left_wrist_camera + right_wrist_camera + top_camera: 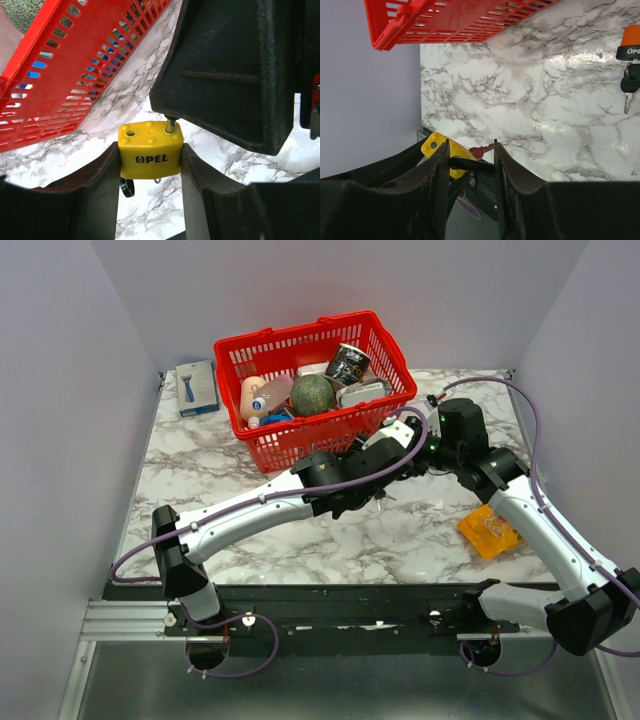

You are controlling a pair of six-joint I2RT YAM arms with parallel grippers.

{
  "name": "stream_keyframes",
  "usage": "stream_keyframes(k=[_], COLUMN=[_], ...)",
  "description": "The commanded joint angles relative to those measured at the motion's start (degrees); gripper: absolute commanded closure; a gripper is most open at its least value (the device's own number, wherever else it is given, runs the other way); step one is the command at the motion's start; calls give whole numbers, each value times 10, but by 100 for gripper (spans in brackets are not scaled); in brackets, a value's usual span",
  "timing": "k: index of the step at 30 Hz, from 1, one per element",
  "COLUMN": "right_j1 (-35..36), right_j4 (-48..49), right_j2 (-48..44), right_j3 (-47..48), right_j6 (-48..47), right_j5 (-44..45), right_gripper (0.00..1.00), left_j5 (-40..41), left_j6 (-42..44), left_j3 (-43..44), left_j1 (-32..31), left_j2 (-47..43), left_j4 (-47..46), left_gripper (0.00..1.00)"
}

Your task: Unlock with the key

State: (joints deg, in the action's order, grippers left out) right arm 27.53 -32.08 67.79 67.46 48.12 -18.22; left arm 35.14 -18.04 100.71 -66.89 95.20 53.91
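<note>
A yellow padlock (150, 150) marked OPEL sits squeezed between my left gripper's (150, 192) two fingers, held above the marble table. Its shackle post (170, 124) runs up into the black body of my right gripper (470, 167). In the right wrist view a black shackle bar (472, 165) spans the gap between the right fingers, with the yellow padlock (436, 146) just behind the left finger. A black key head (127, 187) and a thin ring hang under the padlock. A red part of my left gripper shows behind the bar. In the top view both grippers meet near the basket's front (390, 475).
A red basket (300, 435) full of groceries stands just behind the grippers. An orange padlock (630, 42) with black keys (628, 85) lies on the marble. An orange packet (490, 532) lies at the right and a blue-grey box (196, 387) at the back left.
</note>
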Motion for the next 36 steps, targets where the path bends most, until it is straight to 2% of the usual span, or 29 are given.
stream_keyframes(k=[1, 5, 6, 8, 9, 13, 18, 21, 25, 30, 36], right_j1=[6, 4, 4, 4, 4, -10, -57, -86, -114, -129, -133], right_j4=[-17, -21, -22, -26, -27, -44, -55, -62, -70, -83, -91], right_j2=[0, -5, -7, -12, -15, -28, -62, -85, -118, -171, -214], right_j3=[14, 10, 11, 12, 14, 10, -24, -44, -59, -62, -72], right_j6=[29, 37, 38, 38, 39, 37, 25, 17, 16, 8, 5], right_j5=[-11, 1, 5, 16, 20, 33, 41, 44, 49, 80, 100], right_gripper=[73, 60, 51, 41, 32, 17, 14, 14, 14, 13, 11], left_j5=[10, 3, 0, -8, -16, -31, -80, -162, -229, -305, -323], left_j6=[-5, -4, -8, -12, -12, -20, -59, -110, -159, -210, -274], left_j3=[0, -18, -22, -39, -46, -83, -124, -154, -194, -218, -201], left_j1=[2, 4, 4, 6, 6, 7, 26, 57, 101, 142, 171], left_j2=[-7, -11, -13, -20, -24, -42, -61, -56, -18, 10, 79], left_j4=[-42, -54, -55, -65, -71, -86, -112, -122, -125, -178, -209], left_gripper=[100, 100, 100, 100, 100, 100, 100, 100, 100, 100, 100])
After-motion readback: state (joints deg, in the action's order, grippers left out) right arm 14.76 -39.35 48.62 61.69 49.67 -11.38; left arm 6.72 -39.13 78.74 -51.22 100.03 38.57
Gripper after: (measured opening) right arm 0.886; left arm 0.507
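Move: The left hand still grips the yellow padlock, with the table top some 25 cm beneath; the orange padlock lies about 11 cm ahead, 7 cm to the right and 24 cm down. The red basket's middle is roughly 30 cm ahead, 6 cm left and 14 cm down. The right hand still pinches the black shackle; the yellow body sits some 3 cm back, 3 cm left and 2 cm below that hand. Right fingers open off the shackle and withdraw 10 cm right; left lowers the yellow padlock 16 cm, tipping down. ##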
